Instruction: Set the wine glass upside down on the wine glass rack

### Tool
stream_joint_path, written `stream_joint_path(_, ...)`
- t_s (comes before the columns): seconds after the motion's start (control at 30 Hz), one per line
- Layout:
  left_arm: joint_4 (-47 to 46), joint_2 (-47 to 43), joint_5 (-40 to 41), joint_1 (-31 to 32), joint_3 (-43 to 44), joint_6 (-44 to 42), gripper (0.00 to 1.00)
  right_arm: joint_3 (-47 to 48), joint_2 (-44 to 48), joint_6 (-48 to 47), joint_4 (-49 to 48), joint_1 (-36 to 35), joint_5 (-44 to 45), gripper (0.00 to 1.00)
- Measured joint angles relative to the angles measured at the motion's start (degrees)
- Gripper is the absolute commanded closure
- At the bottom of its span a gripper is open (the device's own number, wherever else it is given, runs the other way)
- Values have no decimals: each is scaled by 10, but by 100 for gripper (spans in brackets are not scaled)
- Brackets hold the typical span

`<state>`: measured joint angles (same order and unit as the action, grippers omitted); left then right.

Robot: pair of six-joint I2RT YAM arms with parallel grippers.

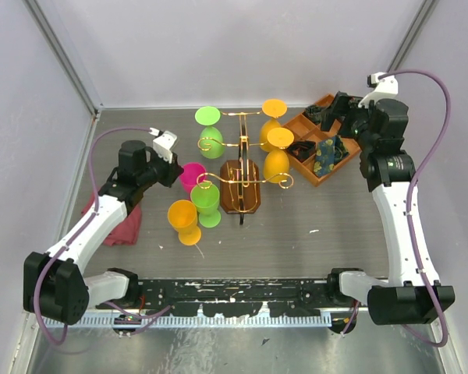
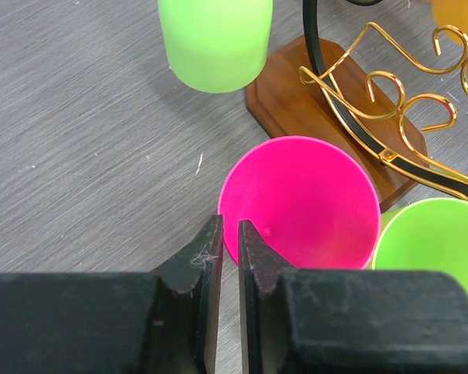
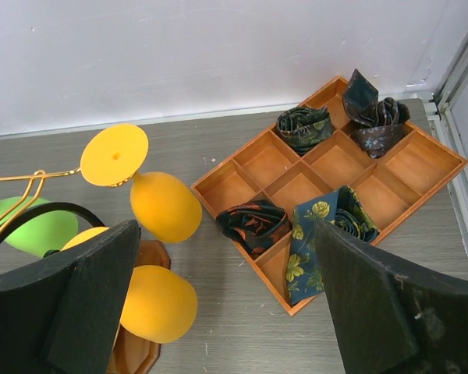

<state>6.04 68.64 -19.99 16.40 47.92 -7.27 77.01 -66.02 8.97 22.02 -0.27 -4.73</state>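
The wine glass rack (image 1: 240, 196), gold wire on a dark-brown base, stands mid-table; it also shows in the left wrist view (image 2: 390, 117). Two green and two orange glasses hang on or stand against it. A pink wine glass (image 1: 191, 175) stands upright on the table left of the rack. My left gripper (image 1: 174, 170) is at its near-left rim. In the left wrist view the fingers (image 2: 230, 226) straddle the pink glass's (image 2: 304, 202) rim with only a narrow gap. My right gripper (image 1: 345, 109) is wide open and empty (image 3: 226, 312), above the tray.
An orange glass (image 1: 185, 220) stands on the table in front of the pink one, and a green glass (image 2: 433, 257) sits right beside it. A red cloth (image 1: 113, 222) lies at the left. An orange-brown compartment tray (image 1: 321, 181) with rolled ties sits at the back right.
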Motion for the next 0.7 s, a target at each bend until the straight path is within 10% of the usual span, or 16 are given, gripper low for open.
stream_joint_path(0.7, -30, -4, 39, 2, 0, 0, 52, 12, -12, -14, -2, -23, 13, 2)
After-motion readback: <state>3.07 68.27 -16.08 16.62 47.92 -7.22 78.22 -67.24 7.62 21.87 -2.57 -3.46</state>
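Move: The pink wine glass stands right by my left hand, its middle about 5 cm to the right, 1 cm ahead and some 5 cm below. The standing green glass is roughly 9 cm right and 6 cm back of my hand, the orange glass about 11 cm back and 3 cm right, both as low. The hung green glass is about 10 cm ahead, 9 cm right and slightly higher. From my right hand the pink glass lies some 38 cm left, 4 cm back and well below, about 24 cm. I spread my left fingers from nearly shut to about half open beside the pink glass's near rim, almost holding my place. Meanwhile I ease the hand forward about 1 cm and a touch left, then lift it about 1 cm at the end, with the fingertips tipping up by some 5 degrees. ##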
